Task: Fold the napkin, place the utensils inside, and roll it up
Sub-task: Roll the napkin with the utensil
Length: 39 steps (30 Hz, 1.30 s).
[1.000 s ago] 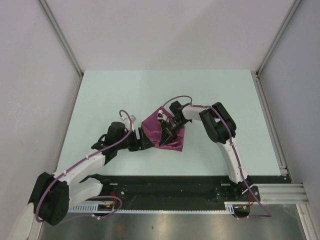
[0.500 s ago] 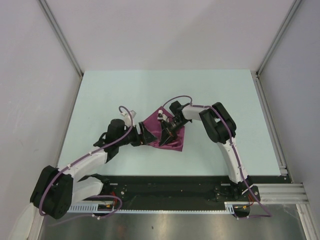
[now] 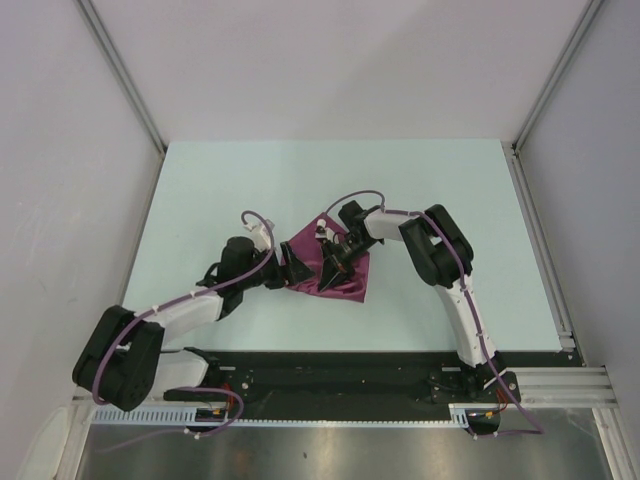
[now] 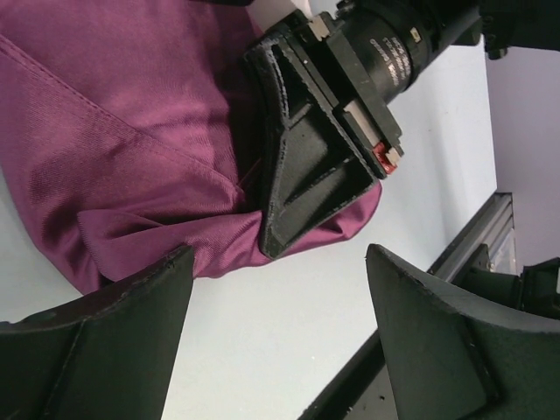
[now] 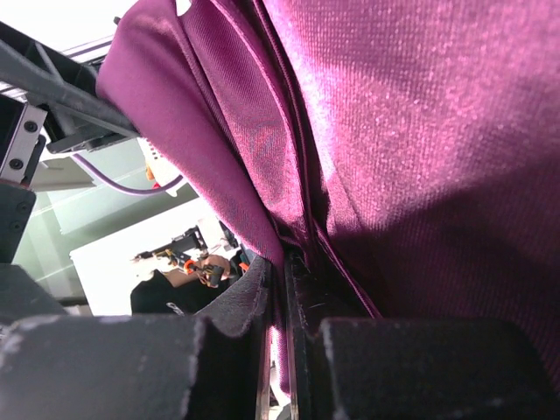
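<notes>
The plum napkin (image 3: 345, 283) lies bunched and folded at the middle of the table. My right gripper (image 3: 328, 268) is shut on a raised fold of it; in the right wrist view the cloth (image 5: 420, 157) runs down between the closed fingers (image 5: 236, 306). My left gripper (image 3: 297, 268) sits at the napkin's left edge, open. In the left wrist view its two fingers (image 4: 114, 341) stand wide apart over bare table, just short of the napkin (image 4: 114, 157) and the right gripper's black fingers (image 4: 306, 175). The utensils are out of view.
The pale green table (image 3: 250, 180) has grey walls behind and on both sides. A black rail (image 3: 340, 372) with the arm bases runs along its near edge. A metal frame strip (image 3: 540, 250) borders the right side.
My left arm has swung right and further in, keeping its open gripper at the napkin's left edge. The right gripper has kept its hold in place.
</notes>
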Each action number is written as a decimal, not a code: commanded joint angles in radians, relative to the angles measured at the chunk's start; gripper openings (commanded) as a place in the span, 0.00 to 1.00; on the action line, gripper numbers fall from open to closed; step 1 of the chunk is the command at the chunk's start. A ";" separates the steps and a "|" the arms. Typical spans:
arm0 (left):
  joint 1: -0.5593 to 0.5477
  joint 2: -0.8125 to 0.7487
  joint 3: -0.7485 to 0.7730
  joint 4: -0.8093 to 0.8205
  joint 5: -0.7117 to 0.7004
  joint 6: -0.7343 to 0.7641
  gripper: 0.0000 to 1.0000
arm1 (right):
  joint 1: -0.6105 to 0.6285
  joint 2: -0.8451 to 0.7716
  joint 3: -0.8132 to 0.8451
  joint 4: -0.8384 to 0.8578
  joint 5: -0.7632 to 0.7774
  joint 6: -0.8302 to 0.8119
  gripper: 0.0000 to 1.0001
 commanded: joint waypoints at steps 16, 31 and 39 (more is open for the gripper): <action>0.033 0.185 -0.003 0.085 -0.134 0.105 0.83 | -0.007 -0.080 -0.031 0.100 0.213 0.021 0.17; 0.044 0.205 -0.041 0.088 -0.123 0.100 0.83 | -0.019 -0.371 -0.215 0.164 0.371 -0.022 0.61; 0.044 0.195 -0.038 0.082 -0.116 0.104 0.83 | -0.006 -0.541 -0.334 0.206 0.491 -0.061 0.61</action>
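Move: The napkin roll's left end lies about 2 cm ahead, 2 cm left and 6 cm below the open left hand. The spot of the roll pinched by the right hand is about level with the left hand, 7 cm to its right and 6 cm down. From the right hand, that spot is right in its fingers; the roll's right end is some 8 cm right and 3 cm back, and the flat napkin part about 10 cm ahead and 3 cm left, both level in height. Right fingers let go, rising and backing right about 5 cm each; open left hand sinks 4 cm over roll. ##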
